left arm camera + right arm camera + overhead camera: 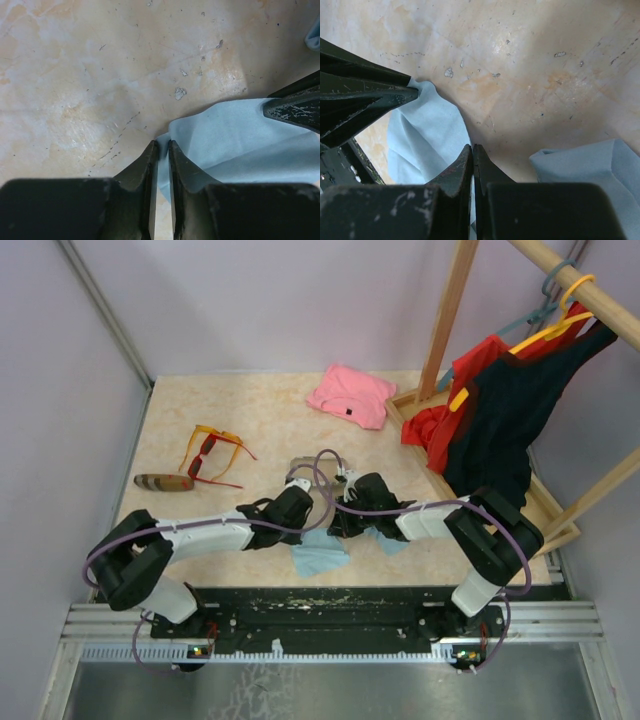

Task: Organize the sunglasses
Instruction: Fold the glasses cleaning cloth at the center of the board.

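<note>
The sunglasses lie at the table's far left, the orange-amber pair (217, 436) just beyond the red pair with dark lenses (205, 461); neither wrist view shows them. Both arms meet at the near middle over a light blue cloth (235, 135) (320, 558). My left gripper (163, 145) has its jaws almost together, with the cloth's corner between the tips. My right gripper (473, 146) is shut on the same cloth's opposite edge (427, 135). Each wrist view shows the other gripper's dark fingers touching the cloth.
A second light blue cloth (590, 165) lies just right of the grippers. A brown case (163, 482) sits near the sunglasses and a grey-patterned case (303, 467) beyond the arms. A pink folded garment (352, 393) lies at the back. A wooden rack with hanging clothes (500, 410) stands on the right.
</note>
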`<control>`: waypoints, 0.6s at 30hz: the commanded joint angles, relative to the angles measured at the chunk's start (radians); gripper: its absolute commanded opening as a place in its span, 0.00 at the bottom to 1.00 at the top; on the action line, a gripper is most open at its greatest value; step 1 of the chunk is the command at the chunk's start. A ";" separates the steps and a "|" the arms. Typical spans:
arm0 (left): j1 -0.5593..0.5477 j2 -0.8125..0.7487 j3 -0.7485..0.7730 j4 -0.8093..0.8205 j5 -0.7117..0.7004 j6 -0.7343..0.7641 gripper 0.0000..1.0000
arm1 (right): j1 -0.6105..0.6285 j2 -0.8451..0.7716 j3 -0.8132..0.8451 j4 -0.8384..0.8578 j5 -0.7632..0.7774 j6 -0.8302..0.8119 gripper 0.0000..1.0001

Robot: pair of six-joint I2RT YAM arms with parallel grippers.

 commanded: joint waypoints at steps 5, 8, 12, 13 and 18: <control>-0.018 0.034 -0.012 -0.126 -0.009 -0.037 0.05 | -0.012 0.017 -0.016 0.017 0.015 -0.005 0.00; -0.019 0.019 0.014 -0.121 -0.036 -0.029 0.01 | -0.013 0.003 -0.012 0.021 0.013 -0.013 0.00; -0.015 0.002 0.053 -0.098 -0.063 -0.012 0.01 | -0.012 -0.030 -0.011 0.032 0.038 -0.028 0.00; -0.014 -0.001 0.062 -0.086 -0.066 -0.001 0.01 | -0.012 -0.037 -0.008 0.034 0.051 -0.033 0.00; 0.012 0.020 0.096 -0.051 -0.079 0.034 0.01 | -0.012 -0.057 0.024 0.034 0.123 -0.068 0.00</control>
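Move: The left fingers stand slightly open around the cleaning cloth's far-left corner, right at their tips and about 1 cm below the hand point; the cloth's middle lies some 4 cm back and 4 cm to the right. The right hand already holds the far-right corner, with the cloth's middle about 4 cm back and 3 cm to its left. From the right hand, the second cloth is roughly 9 cm right and 1 cm ahead, and the glasses case 13 cm ahead and 3 cm left. The left fingers close fully and pinch the cloth's far-left corner nearly in place, then the left hand eases up about 1 cm and, right at the end, slightly forward. The right hand stays still with its shut grip on the far-right corner, then joins in late with just under 1 cm forward, away from the robot, both corners being held by then. ##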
